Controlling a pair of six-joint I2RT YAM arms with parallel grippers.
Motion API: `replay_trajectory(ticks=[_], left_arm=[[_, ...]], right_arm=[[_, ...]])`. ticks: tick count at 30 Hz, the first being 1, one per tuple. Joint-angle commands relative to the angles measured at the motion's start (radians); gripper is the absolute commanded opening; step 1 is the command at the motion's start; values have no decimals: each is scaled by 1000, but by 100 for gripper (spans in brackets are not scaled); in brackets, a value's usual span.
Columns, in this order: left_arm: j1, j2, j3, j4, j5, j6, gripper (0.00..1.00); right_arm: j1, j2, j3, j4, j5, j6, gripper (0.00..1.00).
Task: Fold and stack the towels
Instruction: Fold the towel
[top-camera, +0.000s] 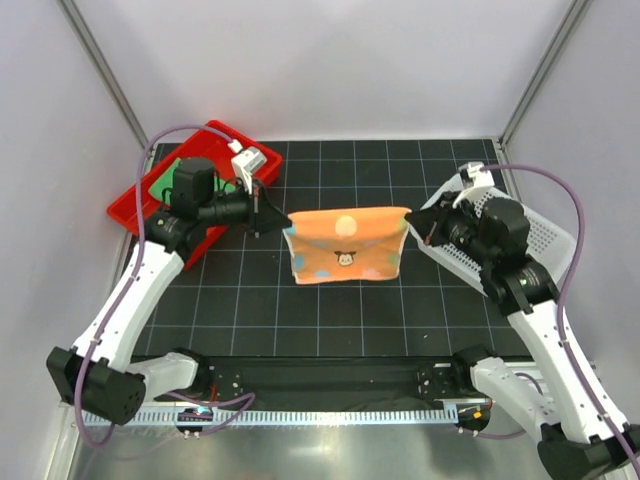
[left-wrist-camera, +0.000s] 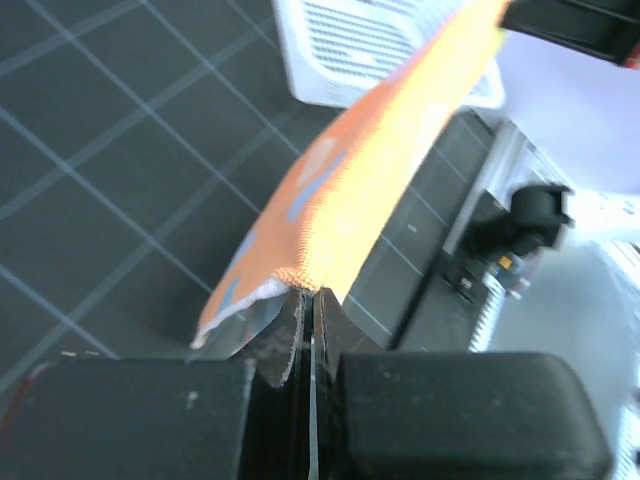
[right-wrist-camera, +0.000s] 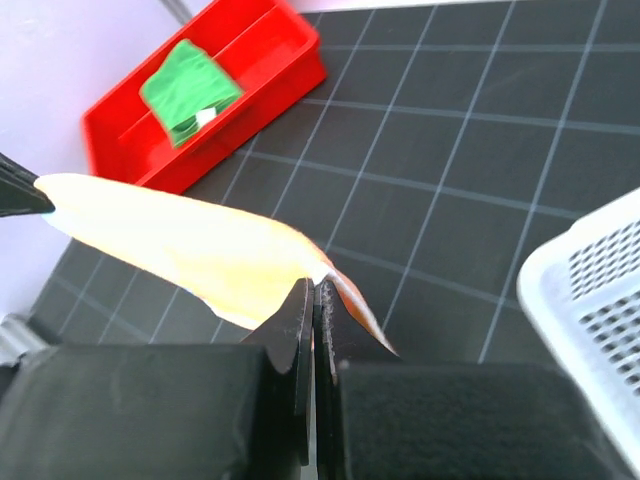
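Observation:
An orange towel with pastel dots and a small cartoon face hangs stretched between both grippers above the black grid mat. My left gripper is shut on its upper left corner, and the left wrist view shows the cloth pinched at the jaw tips. My right gripper is shut on the upper right corner, with the towel edge running away from its tips. A plain green towel lies folded in the red tray at the far left.
The red tray sits at the mat's far-left corner behind my left arm. A white perforated basket stands at the right edge under my right arm. The arm-base rail runs along the near edge.

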Motion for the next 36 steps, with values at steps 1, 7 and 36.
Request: replay_trajectory(ticks=[1, 7, 36], left_arm=[[-46, -60, -42, -45, 45, -81, 0], [-76, 26, -11, -182, -113, -86, 0], [61, 810, 602, -271, -499, 48, 52]], right_arm=[[3, -76, -47, -16, -67, 85, 1], [25, -110, -130, 58, -21, 144, 1], [5, 892, 438, -45, 262, 72, 43]])
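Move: Each hand pinches a far corner of the towel, which hangs between them about 30 cm above the table. The left hand's corner goes to bare table roughly 20 cm ahead, 29 cm down; the red bin stands some 28 cm ahead and 29 cm left of that hand. The right hand's spot is about 19 cm ahead, 4 cm left and 30 cm down, with the white basket 11 cm ahead and 26 cm to its right. Back a few centimetres first, then in one quick sweep both hands swing forward and down, going roughly 25 cm out and 20 cm lower, to lay the towel out on the table ahead. The fingers tip downward on the way, some 25 degrees, open about halfway near the low point to let both corners go, and the hands lift slightly clear beyond the far edge. ##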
